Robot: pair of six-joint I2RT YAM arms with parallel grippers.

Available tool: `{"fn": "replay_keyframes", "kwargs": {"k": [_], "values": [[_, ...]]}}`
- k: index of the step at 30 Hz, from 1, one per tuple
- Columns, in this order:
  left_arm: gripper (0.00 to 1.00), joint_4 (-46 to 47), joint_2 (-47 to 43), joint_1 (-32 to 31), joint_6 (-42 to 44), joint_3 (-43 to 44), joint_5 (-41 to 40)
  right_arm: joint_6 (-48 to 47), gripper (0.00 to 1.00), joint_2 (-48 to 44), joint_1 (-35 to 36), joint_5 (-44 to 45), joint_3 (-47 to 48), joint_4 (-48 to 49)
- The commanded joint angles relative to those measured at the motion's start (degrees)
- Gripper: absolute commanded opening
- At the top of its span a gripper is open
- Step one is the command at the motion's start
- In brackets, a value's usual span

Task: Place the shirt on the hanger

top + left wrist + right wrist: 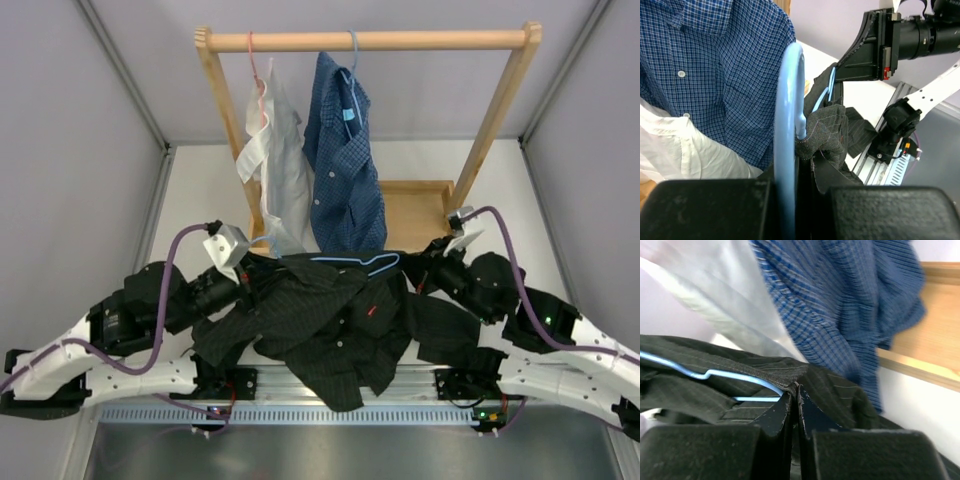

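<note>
The black striped shirt [340, 325] hangs bunched between my two arms, draped over the thin light-blue hanger [352, 263], whose wire runs along its top edge. My left gripper [255, 272] is at the shirt's left end. In the left wrist view it [797, 182] is shut on the hanger [789, 125], with a fold of the shirt [827, 130] just past the jaws. My right gripper [415, 272] is at the shirt's right end. In the right wrist view it [796, 390] is shut on the edge of the shirt [840, 390], where the hanger [715, 374] goes into the fabric.
Behind the shirt stands a wooden rack [365, 40] with a wooden base [415, 215]. A white shirt [275, 170] on a pink hanger and a blue checked shirt [345, 170] hang from it, close above the grippers. Grey walls stand left and right.
</note>
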Motion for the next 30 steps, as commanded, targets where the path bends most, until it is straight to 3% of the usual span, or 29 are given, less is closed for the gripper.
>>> {"fn": "replay_keyframes", "kwargs": {"k": [1, 8, 13, 18, 21, 26, 27, 28, 29, 30], "values": [[0.00, -0.8, 4.0, 0.3, 2.6, 1.6, -2.7, -3.7, 0.00, 3.3, 0.0, 3.3, 6.9, -5.6], [0.00, -4.1, 13.2, 0.3, 3.1, 4.6, 2.0, -8.6, 0.00, 12.9, 0.8, 1.7, 17.2, -10.1], [0.00, -4.0, 18.0, 0.3, 2.2, 7.5, 1.7, -10.8, 0.00, 14.4, 1.6, -3.4, 17.0, -6.8], [0.00, -0.6, 18.7, 0.3, -3.5, 10.2, -8.7, -8.0, 0.00, 8.5, 1.7, -19.3, 8.4, 4.6], [0.00, 5.0, 16.5, 0.3, -7.7, 9.7, -12.7, -4.9, 0.00, 5.1, 1.7, -30.3, -0.6, 20.8], [0.00, 11.3, 13.7, 0.3, -9.2, 7.4, -13.2, -1.5, 0.00, 4.5, 3.4, -31.5, -13.2, 33.6], [0.00, 13.5, 13.2, 0.3, -8.5, 5.8, -12.0, -0.9, 0.05, 3.8, 3.5, -30.9, -14.1, 34.7], [0.00, 13.9, 12.7, 0.3, -8.1, 5.1, -9.5, -0.3, 0.16, 3.1, 3.6, -30.7, -14.8, 35.2], [0.00, 14.2, 12.1, 0.3, -7.9, 4.5, -8.6, -0.6, 0.35, 1.0, 3.6, -30.6, -15.3, 34.0], [0.00, 14.1, 11.1, 0.3, -6.8, 3.6, -7.8, -0.8, 0.41, -0.7, 3.5, -30.0, -15.2, 32.5]]}}
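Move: The free end of the blue hanger's arm is at the right fingertips, barely 1-2 cm to their left, where they already pinch the shirt's upper edge. The shirt's body hangs roughly 12 cm left of this hand, 8 cm back and 12 cm lower; the checked shirt on the rack is some 18 cm ahead and 12 cm left. From the left hand, at the hanger's neck, that hanger end lies about 23 cm right, 4 cm ahead and 6 cm lower. The shirt's upper edge, held in the shut right fingers at the hanger's end, is first worked a little forward and up; then the right hand swings left and back about 8 cm each, turning some 30 degrees counter-clockwise, sinks and opens, letting go. The left hand keeps the hanger's neck and shirt, dips down and right about 7 cm, then rises again while edging forward. ##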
